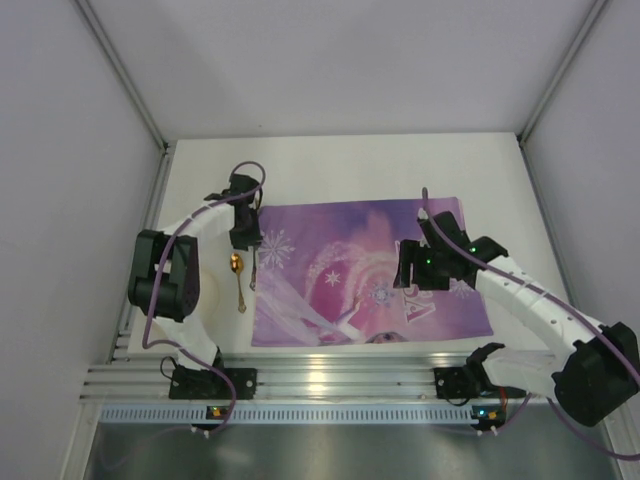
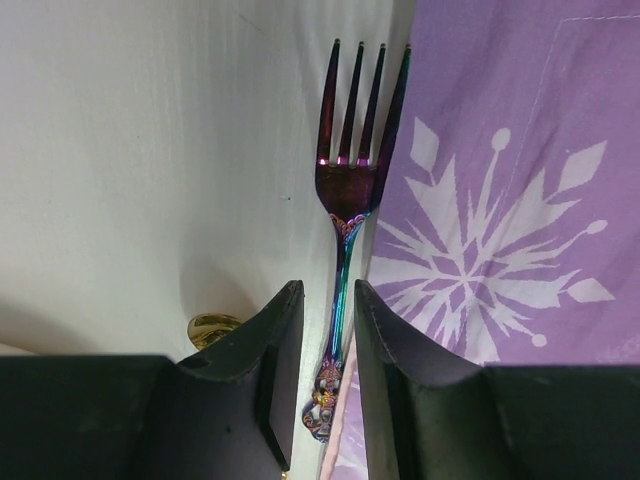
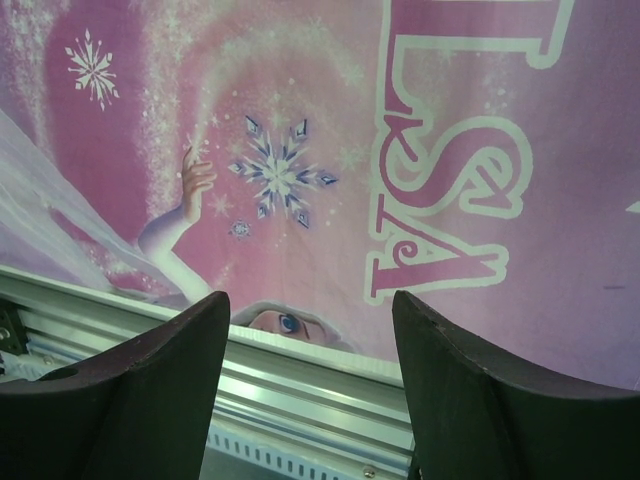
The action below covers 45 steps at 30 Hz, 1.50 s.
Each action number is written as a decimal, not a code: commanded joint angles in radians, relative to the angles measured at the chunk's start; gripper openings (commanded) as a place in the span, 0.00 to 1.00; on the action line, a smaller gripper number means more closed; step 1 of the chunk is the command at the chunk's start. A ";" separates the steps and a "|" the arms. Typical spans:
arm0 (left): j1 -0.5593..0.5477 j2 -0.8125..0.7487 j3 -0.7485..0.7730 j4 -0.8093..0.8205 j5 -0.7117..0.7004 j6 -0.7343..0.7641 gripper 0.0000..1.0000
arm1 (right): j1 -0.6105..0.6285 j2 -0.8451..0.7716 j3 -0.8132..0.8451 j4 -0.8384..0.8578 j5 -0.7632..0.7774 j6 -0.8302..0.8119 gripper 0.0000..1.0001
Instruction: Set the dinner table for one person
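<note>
An iridescent fork [image 2: 352, 180] lies flat on the white dinner table [image 2: 150, 150], right along the left edge of the purple snowflake placemat [image 2: 500, 200]. My left gripper [image 2: 328, 300] hovers over the fork's handle with its jaws a narrow gap apart. The handle lies between them and neither jaw touches it. From above, the left gripper [image 1: 245, 238] is at the placemat's [image 1: 340, 270] far left corner. My right gripper [image 3: 310, 320] stands open and empty over the placemat's lettering; in the top view the right gripper [image 1: 408, 268] is right of centre.
A gold spoon [image 1: 237, 270] lies on the table left of the fork; its bowl [image 2: 212, 328] shows beside my left finger. An aluminium rail [image 1: 320, 375] runs along the near table edge, just below the placemat. Grey walls enclose the table [image 1: 330, 165].
</note>
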State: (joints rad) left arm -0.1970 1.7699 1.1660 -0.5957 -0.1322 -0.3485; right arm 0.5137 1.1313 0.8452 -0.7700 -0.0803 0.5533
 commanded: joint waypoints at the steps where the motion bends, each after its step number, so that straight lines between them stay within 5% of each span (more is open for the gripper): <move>1: 0.005 -0.026 0.040 0.022 0.020 0.006 0.32 | -0.012 0.010 0.025 0.038 -0.001 0.004 0.67; 18: 0.005 0.080 0.009 0.040 -0.030 -0.007 0.24 | -0.027 0.022 0.028 0.041 -0.007 -0.021 0.66; 25: 0.007 0.109 0.038 0.020 -0.079 0.011 0.00 | -0.032 0.018 0.023 0.040 -0.010 -0.021 0.66; 30: 0.013 0.089 0.102 -0.036 -0.156 0.037 0.00 | -0.034 0.004 0.023 0.035 -0.013 -0.024 0.66; 33: 0.013 0.054 0.162 -0.090 -0.227 0.048 0.00 | -0.035 -0.004 0.025 0.037 -0.019 -0.023 0.70; 38: 0.010 -0.025 0.227 -0.151 -0.212 0.051 0.00 | -0.035 -0.011 0.031 0.037 -0.029 -0.029 0.98; 45: -0.041 -0.188 0.178 -0.164 -0.133 -0.023 0.00 | -0.035 -0.027 0.040 0.034 -0.042 -0.032 1.00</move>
State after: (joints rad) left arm -0.2073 1.6825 1.3495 -0.7341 -0.3016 -0.3298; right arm 0.4923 1.1408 0.8455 -0.7624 -0.1078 0.5316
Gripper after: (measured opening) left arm 0.032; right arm 0.996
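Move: The fork lies right under the left hand's half-open fingers, its middle about 2 cm below them, with the tines forward. The spoon's middle is some 7 cm back and 4 cm left, the small bowl about 13 cm ahead and 3 cm left, and the plate roughly 12 cm back and 15 cm left. From the right hand the fork is about 15 cm ahead, 37 cm left and 9 cm down. Straight down by about 1.5 cm the left hand sinks over the fork, then its fingers shut and pinch the handle just behind the neck. It rises some 10 cm, drifting 2–3 cm forward and left, left side tilting up and fingertips swinging a little forward. The right hand stays over the mat and opens its fingers wide. ##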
